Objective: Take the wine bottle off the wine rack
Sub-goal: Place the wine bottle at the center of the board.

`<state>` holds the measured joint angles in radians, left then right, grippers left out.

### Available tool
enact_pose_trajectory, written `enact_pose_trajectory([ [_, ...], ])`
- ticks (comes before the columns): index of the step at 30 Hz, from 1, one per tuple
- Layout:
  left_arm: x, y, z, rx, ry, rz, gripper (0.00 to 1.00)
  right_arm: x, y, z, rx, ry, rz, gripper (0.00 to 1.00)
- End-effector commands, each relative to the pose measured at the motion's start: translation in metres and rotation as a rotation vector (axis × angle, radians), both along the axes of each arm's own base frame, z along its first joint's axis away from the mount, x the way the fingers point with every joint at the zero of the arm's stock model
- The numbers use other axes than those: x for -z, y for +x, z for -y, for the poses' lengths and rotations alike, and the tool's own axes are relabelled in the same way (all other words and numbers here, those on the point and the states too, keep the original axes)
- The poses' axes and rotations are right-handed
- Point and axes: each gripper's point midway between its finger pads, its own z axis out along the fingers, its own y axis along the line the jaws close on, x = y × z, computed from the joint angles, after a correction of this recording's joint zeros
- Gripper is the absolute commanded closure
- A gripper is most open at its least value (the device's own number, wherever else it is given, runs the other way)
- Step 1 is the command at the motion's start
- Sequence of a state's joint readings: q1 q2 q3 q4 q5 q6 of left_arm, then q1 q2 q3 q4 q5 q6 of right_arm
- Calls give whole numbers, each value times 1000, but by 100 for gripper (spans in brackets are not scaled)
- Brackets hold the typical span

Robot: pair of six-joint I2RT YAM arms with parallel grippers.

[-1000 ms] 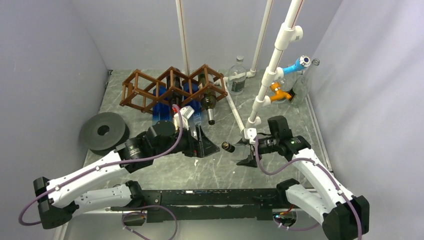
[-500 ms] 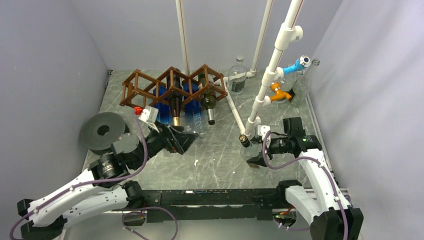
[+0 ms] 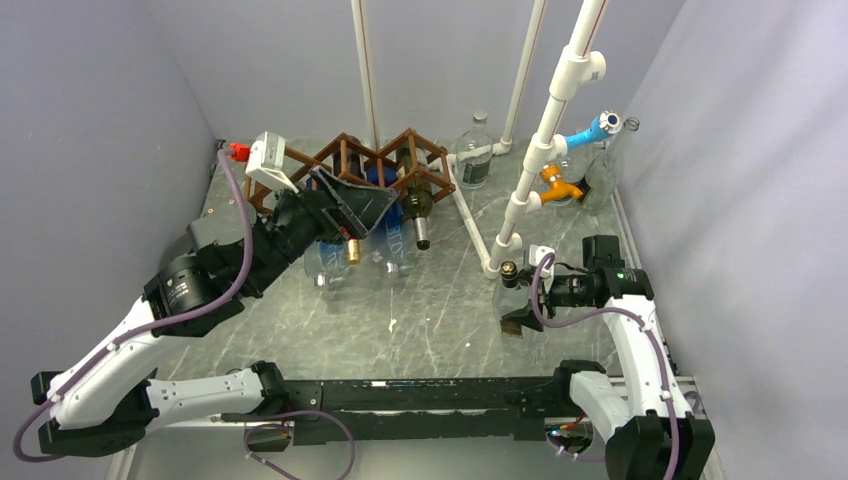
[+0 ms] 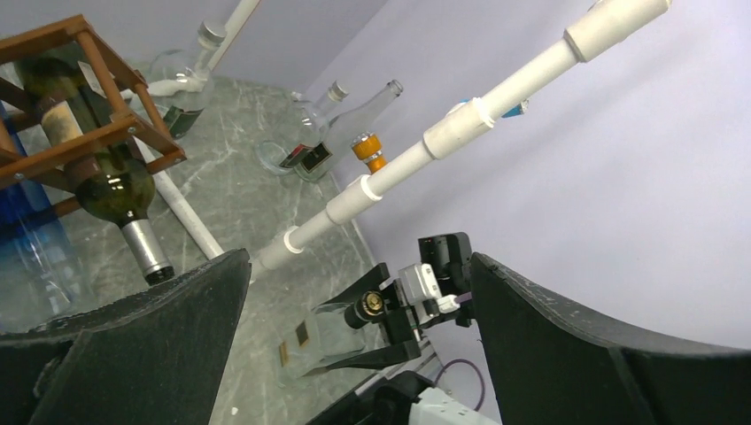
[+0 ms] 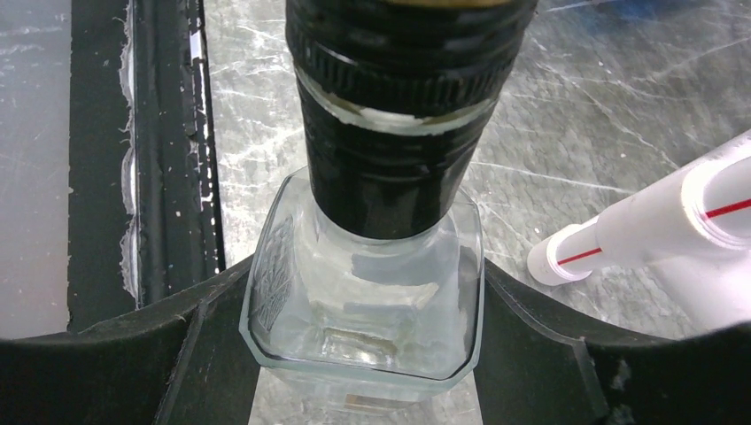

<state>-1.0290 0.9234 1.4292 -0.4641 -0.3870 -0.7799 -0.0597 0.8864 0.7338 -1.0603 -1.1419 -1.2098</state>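
Observation:
The brown wooden wine rack (image 3: 412,134) (image 4: 53,28) stands at the back of the table. A green wine bottle (image 3: 415,203) (image 4: 115,181) lies in its right cell, neck toward me, and a dark bottle with a gold cap (image 3: 350,235) lies left of it. My left gripper (image 3: 372,212) (image 4: 359,261) hangs open above the rack's front, holding nothing. Far to the right, my right gripper (image 3: 512,308) (image 5: 363,301) is shut on a clear square bottle (image 3: 510,292) (image 4: 332,332) (image 5: 372,310) with a black cap, held tilted above the table.
A white pipe frame (image 3: 545,140) rises just behind the right gripper, its foot (image 3: 497,262) near the held bottle. Clear bottles stand at the back (image 3: 473,155) and back right (image 3: 600,170). Blue-tinted bottles (image 3: 395,240) lie below the rack. Grey walls close in on both sides.
The left arm swung up and back from the table's middle to the rack with its jaws widening. The right gripper drew the clear bottle rightward and turned it more upright.

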Motion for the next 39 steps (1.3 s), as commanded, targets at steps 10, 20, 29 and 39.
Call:
enact_pose_trajectory([
  [10,-38,-11,1,36,-112,-83,1,-33,10,-5,-27,102,79,100],
  [20,-44,-11,-2,34,-113,-71,1,-33,12,-2,-10,98,90,100],
  [29,-3,15,-15,-78,190,176,0,-33,17,4,32,94,91,100],
  [39,80,57,-16,-23,457,428,0,-44,27,21,135,124,134,100],
])
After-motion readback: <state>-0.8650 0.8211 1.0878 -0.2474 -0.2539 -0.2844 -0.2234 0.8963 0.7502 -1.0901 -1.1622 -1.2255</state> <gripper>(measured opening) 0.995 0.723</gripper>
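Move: The gold-capped wine bottle in the rack lies about 25 cm ahead of my empty left hand, 8 cm left and 33 cm below; the green bottle is about 27 cm ahead, 8 cm right, 32 cm lower, the nearer blue bottle 22 cm ahead, 1 cm left, 40 cm down. From my right hand, already holding the black-capped bottle, the standing bottles are some 40 cm ahead and 24 cm right, slightly lower, the white pipe's foot 19 cm ahead, 4 cm left, 14 cm down. My left hand, fingers wide open and touching nothing, first lifts about 3 cm and hangs there, then swoops down some 11 cm while reaching forward and a little left towards the rack, rolling about 30 degrees clockwise as seen from behind it. Meanwhile my right hand keeps its grip and eases the upright bottle about 3 cm right and slightly forward, turning a little clockwise. ##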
